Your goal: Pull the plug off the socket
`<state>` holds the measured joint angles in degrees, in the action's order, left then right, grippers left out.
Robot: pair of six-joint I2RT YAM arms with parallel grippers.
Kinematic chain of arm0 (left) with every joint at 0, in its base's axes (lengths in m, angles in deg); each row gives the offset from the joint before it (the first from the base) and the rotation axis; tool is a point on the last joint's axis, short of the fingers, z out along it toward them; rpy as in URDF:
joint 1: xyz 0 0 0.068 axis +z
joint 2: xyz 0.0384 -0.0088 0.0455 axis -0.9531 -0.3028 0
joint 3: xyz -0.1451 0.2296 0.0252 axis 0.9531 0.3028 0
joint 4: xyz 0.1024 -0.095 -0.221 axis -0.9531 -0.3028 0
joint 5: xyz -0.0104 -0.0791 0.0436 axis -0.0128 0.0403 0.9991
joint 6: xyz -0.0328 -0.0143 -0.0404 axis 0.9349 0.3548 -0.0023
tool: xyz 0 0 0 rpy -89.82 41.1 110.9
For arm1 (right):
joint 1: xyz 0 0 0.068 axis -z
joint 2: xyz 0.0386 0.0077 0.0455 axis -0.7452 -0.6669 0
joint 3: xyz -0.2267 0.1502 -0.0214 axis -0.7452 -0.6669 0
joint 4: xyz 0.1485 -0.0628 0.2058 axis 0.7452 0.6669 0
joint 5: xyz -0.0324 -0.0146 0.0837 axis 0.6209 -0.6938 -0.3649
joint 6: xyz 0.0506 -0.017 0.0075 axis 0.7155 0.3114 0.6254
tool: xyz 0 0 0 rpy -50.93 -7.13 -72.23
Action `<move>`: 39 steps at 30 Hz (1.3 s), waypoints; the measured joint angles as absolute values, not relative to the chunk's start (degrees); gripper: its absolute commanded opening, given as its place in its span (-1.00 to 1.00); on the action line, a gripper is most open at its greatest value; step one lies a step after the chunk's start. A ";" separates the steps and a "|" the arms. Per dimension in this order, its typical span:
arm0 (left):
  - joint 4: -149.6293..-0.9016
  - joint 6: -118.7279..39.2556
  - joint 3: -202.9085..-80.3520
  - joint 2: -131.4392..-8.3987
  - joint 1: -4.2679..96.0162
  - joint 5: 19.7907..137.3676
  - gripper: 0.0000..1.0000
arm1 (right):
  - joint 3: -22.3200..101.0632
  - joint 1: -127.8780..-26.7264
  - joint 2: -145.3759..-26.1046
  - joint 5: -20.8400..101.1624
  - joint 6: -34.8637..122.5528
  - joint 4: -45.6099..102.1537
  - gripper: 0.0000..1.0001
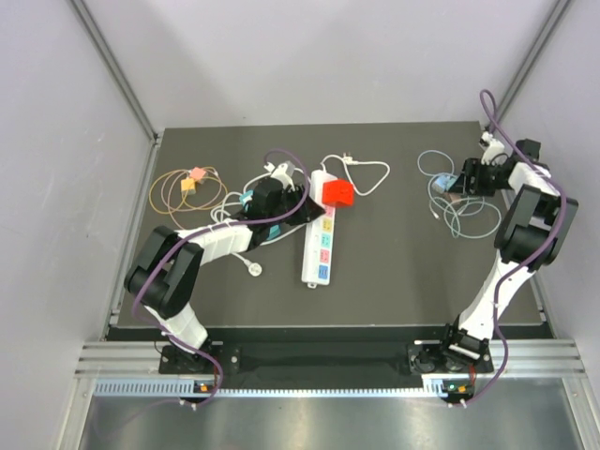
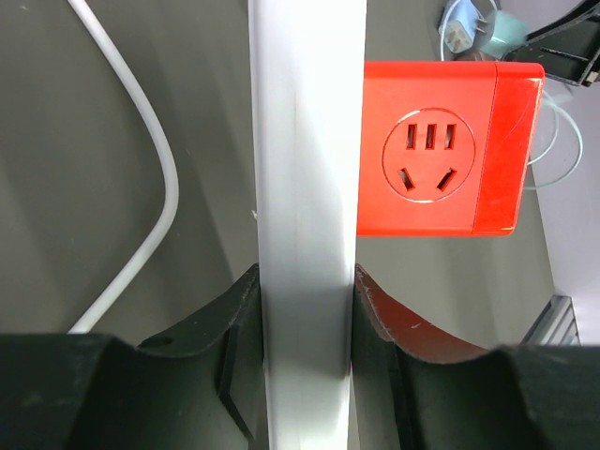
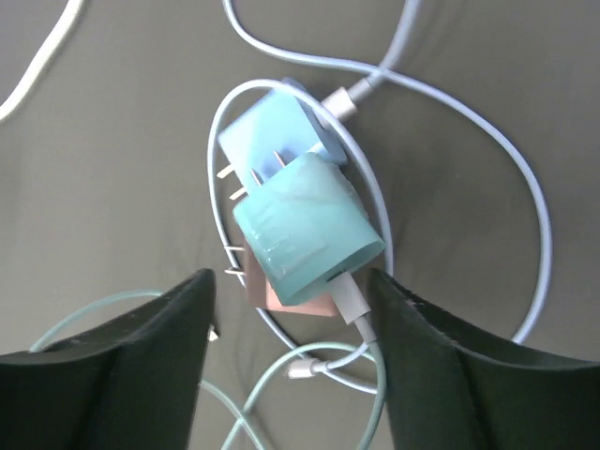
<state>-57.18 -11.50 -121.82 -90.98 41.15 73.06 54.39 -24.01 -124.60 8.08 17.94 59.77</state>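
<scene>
The long white power strip [image 1: 318,246] is held up above mid-table, its pastel outlets facing up. A red cube plug [image 1: 338,193] with its own outlet face sits on the strip's far end. My left gripper [image 1: 302,208] is shut on the strip just near of the red plug. In the left wrist view the white strip [image 2: 305,187] fills the gap between both fingers, and the red plug [image 2: 441,150] sits against its right side. My right gripper [image 1: 461,180] is open at the far right, hovering over a teal charger [image 3: 305,230] that lies between its fingers without touching them.
A white cord [image 2: 141,187] curves left of the strip. A teal power strip [image 1: 274,231] lies under the left arm. A tan cable with small orange and pink plugs [image 1: 192,181] lies far left. A blue charger [image 3: 267,136] and pale blue cables [image 3: 525,206] surround the teal charger.
</scene>
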 measured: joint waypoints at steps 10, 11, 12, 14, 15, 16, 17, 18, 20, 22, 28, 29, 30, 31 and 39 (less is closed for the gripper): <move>-56.33 -10.48 -121.73 -90.98 41.15 71.22 -1.00 | 53.73 -24.03 -119.92 13.61 12.15 61.39 0.80; -56.33 -10.48 -121.73 -90.98 41.15 71.16 -1.00 | 53.73 -24.03 -119.07 13.96 11.58 61.37 0.85; -56.33 -10.48 -121.73 -90.98 41.15 71.05 -1.00 | 53.73 -24.03 -118.13 14.31 11.01 61.39 0.85; -56.33 -10.48 -121.73 -90.98 41.15 70.70 -1.00 | 53.58 -24.03 -115.97 15.14 9.83 61.33 0.91; -56.24 -10.45 -121.73 -90.98 41.15 70.39 -1.00 | 53.30 -24.03 -114.92 15.46 9.35 61.15 0.93; -56.09 -10.43 -121.73 -90.98 41.17 70.00 -1.00 | 52.92 -24.03 -113.74 15.86 8.76 61.11 0.97; -55.89 -10.34 -121.73 -90.98 41.15 69.61 -1.00 | 52.42 -24.03 -112.36 16.32 8.10 61.06 1.00; -55.50 -10.17 -121.73 -90.98 41.15 69.08 -1.00 | 51.81 -24.03 -111.00 16.65 7.40 60.95 1.00; -54.58 -9.71 -121.73 -90.98 41.15 68.01 -1.00 | 50.61 -24.06 -108.49 16.93 6.35 60.45 0.99; -53.45 -9.23 -121.73 -91.00 41.15 66.70 -1.00 | 49.27 -24.08 -105.91 16.67 5.30 60.28 1.00; -50.43 -8.18 -121.73 -91.57 41.15 62.76 -1.00 | 39.00 -25.67 -95.88 4.36 -0.33 58.86 0.99; -50.41 -8.14 -121.73 -91.68 41.15 62.13 -1.00 | 36.31 -26.22 -93.91 1.19 -1.73 58.22 0.99; -50.45 -8.12 -121.73 -91.83 41.15 61.56 -1.00 | 32.55 -27.18 -91.22 -3.35 -3.77 58.00 0.99; -50.45 -8.14 -121.75 -91.96 41.15 61.02 -1.00 | 29.49 -28.10 -89.08 -6.61 -6.21 57.98 1.00; -53.27 -8.27 -122.28 -92.53 41.15 57.96 -1.00 | 16.10 -46.28 -77.04 -12.67 -20.86 55.40 1.00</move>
<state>-53.27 -8.27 -122.28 -92.53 41.15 57.96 16.10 -46.28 -77.04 -12.67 -20.86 55.40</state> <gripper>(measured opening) 0.408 0.996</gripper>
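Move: The red plug sits on the far part of the white power strip, about 35 cm to the right hand's left, 6 cm nearer the base and roughly 5 cm higher. The mint plug is right at its fingertips, over the light blue plug 4 cm left and 1 cm ahead and the pink plug 2 cm left and 3 cm back. From the left hand, which grips the strip, the red plug lies about 6 cm right, 4 cm ahead, level. The right fingers come free of the mint plug as they go on opening to full width; the hand first rises some 10 cm nearly straight up, then swings left and back towards the red plug, about 25 cm left, turning counter-clockwise and levelling its fingers. The left hand keeps its pinch on the strip, drawing it about 3 cm back and 3 cm right, slightly up, with a small clockwise turn. ##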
